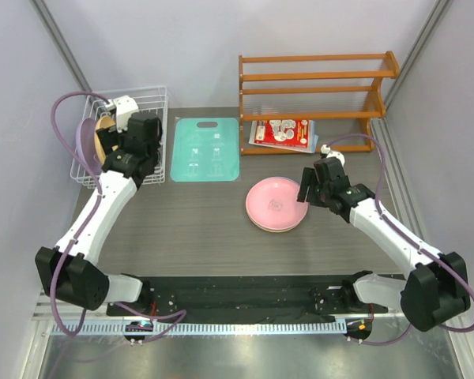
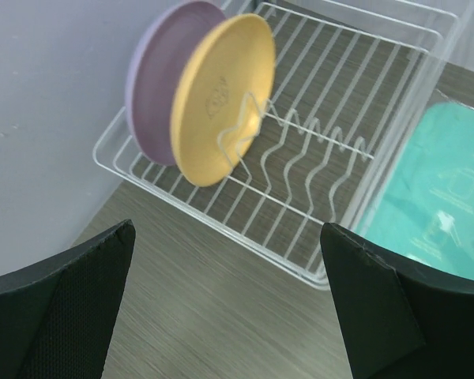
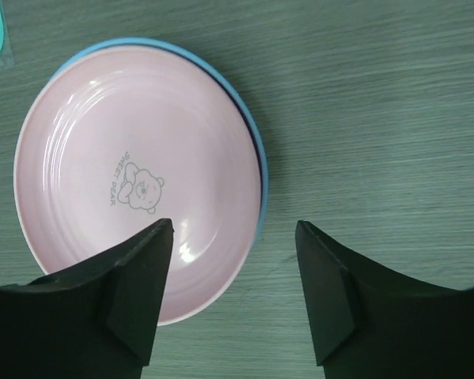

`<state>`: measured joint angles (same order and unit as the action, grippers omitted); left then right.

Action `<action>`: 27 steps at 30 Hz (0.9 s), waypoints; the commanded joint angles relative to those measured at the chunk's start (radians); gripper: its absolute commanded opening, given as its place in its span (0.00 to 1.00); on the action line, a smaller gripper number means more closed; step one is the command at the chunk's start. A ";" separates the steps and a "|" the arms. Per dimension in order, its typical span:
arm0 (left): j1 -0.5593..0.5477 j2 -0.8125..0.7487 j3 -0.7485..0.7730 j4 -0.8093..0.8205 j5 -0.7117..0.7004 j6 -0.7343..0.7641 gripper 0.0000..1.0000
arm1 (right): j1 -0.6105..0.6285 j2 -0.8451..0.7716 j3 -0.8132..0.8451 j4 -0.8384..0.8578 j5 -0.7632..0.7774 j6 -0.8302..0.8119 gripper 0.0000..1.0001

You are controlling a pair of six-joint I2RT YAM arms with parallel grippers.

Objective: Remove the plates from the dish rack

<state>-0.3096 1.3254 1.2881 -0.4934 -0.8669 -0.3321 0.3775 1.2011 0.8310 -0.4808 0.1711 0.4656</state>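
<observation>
Two plates stand upright in the white wire dish rack [image 2: 303, 126] at the far left: a yellow plate [image 2: 213, 103] and a lavender plate [image 2: 154, 87] behind it. My left gripper [image 2: 227, 229] hangs open just in front of the rack, with nothing between its fingers. A pink plate [image 3: 134, 158] with a bear print lies flat on a light blue plate [image 3: 253, 134] in the middle of the table [image 1: 205, 229]. Over the pink plate's right rim, my right gripper [image 3: 234, 224] is open and holds nothing.
A teal cutting board [image 1: 206, 150] lies flat just right of the rack. An orange wooden slatted shelf [image 1: 316, 83] stands at the back right, with a red and white packet [image 1: 282, 132] under it. Grey walls close in on both sides.
</observation>
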 commanded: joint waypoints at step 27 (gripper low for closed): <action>0.379 0.454 0.257 0.200 0.134 0.084 0.67 | -0.065 0.152 0.002 0.238 0.070 -0.045 0.71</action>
<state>0.0509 1.7657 1.4891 -0.3462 -0.7444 -0.2520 0.3279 1.3560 0.8410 -0.3111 0.2611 0.4202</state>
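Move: From the left hand, the yellow plate upright in the rack is about 14 cm ahead, 13 cm to the left and 9 cm down. The purple plate stands some 5 cm left of it, and the cutting board lies about 21 cm to its right and 1 cm farther out. From the right hand, the yellow plate is roughly 12 cm ahead, 47 cm left and 5 cm up; the pink plate is about 7 cm left, 1 cm ahead and 4 cm down. Sweeping left, forward and down towards the near rim of the yellow plate, the empty left hand covers some 17 cm, turns about 13 degrees counter-clockwise and tips down slightly; its wide-open fingers narrow by about a third late on. The right hand, already off the pink plate, rises about 3.5 cm, then eases forward and sinks to just below its starting height, slightly farther right, fingers still apart. ##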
